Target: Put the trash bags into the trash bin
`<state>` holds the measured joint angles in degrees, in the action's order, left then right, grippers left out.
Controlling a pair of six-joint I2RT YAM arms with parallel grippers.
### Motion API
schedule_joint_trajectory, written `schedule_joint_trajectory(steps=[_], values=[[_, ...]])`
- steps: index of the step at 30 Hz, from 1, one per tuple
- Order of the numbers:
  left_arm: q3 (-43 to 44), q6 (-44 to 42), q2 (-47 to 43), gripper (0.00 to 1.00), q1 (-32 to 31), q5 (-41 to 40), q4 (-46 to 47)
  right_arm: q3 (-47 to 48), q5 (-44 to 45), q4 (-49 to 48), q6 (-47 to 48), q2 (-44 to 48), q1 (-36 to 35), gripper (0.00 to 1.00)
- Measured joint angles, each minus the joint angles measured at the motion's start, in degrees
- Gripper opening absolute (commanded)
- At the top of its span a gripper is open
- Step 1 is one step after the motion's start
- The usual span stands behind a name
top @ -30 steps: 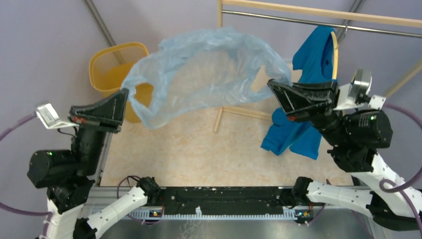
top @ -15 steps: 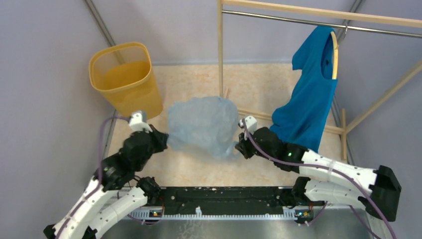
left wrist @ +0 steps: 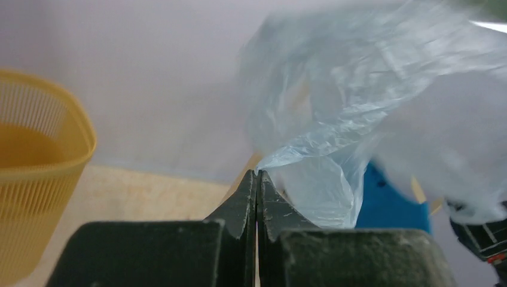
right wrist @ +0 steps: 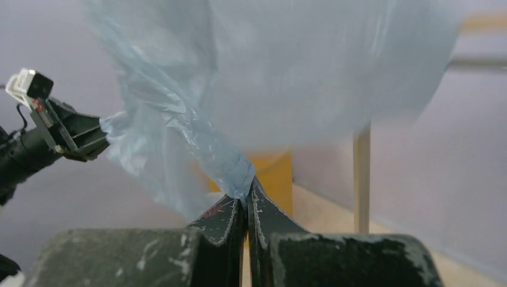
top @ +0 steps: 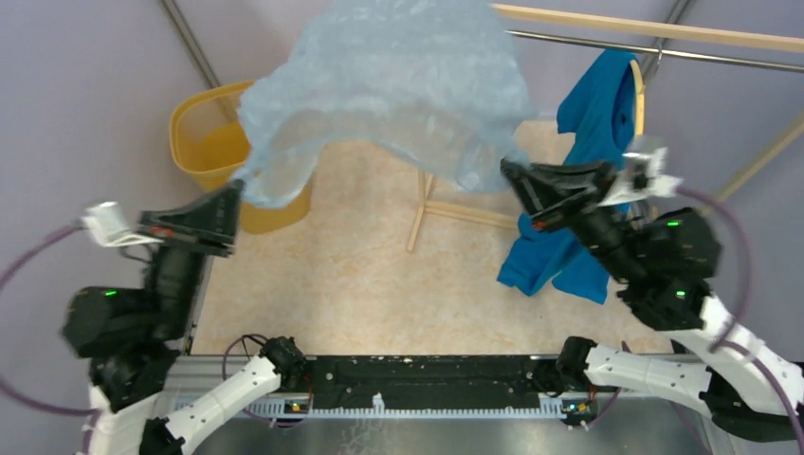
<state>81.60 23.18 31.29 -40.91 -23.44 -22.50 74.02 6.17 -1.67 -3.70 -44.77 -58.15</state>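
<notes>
A pale blue translucent trash bag [top: 398, 81] billows high in the air between both arms. My left gripper [top: 237, 187] is shut on one edge of the bag [left wrist: 311, 161], and my right gripper [top: 505, 166] is shut on the opposite edge of the bag [right wrist: 233, 161]. The yellow mesh trash bin [top: 204, 142] stands at the far left on the floor, partly hidden behind the bag's left side. In the left wrist view the bin [left wrist: 36, 173] sits at the left, well apart from the jaws.
A bright blue shirt [top: 588, 142] hangs from a wooden clothes rack [top: 645, 33] at the right, close behind my right arm. The rack's upright post [top: 417, 213] and floor bar stand mid-scene. Grey walls close in on both sides.
Both arms have swung up from low over the floor, lifting the bag from a crumpled bunch into a wide billowing sheet. Both grippers stayed shut on it.
</notes>
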Motion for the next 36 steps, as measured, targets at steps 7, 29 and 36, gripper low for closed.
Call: schedule_joint_trajectory(steps=[7,29,36], values=[[-33.68,13.62,-4.28,0.0,0.0,-0.35,-11.61,-32.33,0.57,1.2,-10.05,-5.9,0.0,0.0],[-4.04,5.6,-0.79,0.0,0.0,0.17,-5.55,-6.49,-4.28,-0.15,-7.02,3.37,0.0,0.0],[-31.47,13.53,-5.11,0.0,0.0,0.68,-14.82,-33.11,-1.27,2.71,-15.04,0.61,0.0,0.0]])
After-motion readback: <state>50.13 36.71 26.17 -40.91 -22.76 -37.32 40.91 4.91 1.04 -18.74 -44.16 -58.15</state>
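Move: Both grippers hold corners of the light-blue trash bag. Its body billows roughly 12 cm ahead and 5 cm above them, about 17 cm right of the left hand and 18 cm left of the right. From the left hand the trash bin is some 25 cm ahead, 10 cm left and 38 cm lower. The rack post is about 20 cm ahead and 12 cm left of the right hand, 25 cm down; the blue shirt is roughly 17 cm ahead, 20 cm right, 30 cm down. Flap the trash bag with both grippers kept shut on its corners: whip them down together, left about 35 cm and right 45 cm, tipping the fingers down some 50 degrees. Swing both back up nearly to the starting height, levelling the wrists again, then drive them down a second time, still sinking fast at the end. ##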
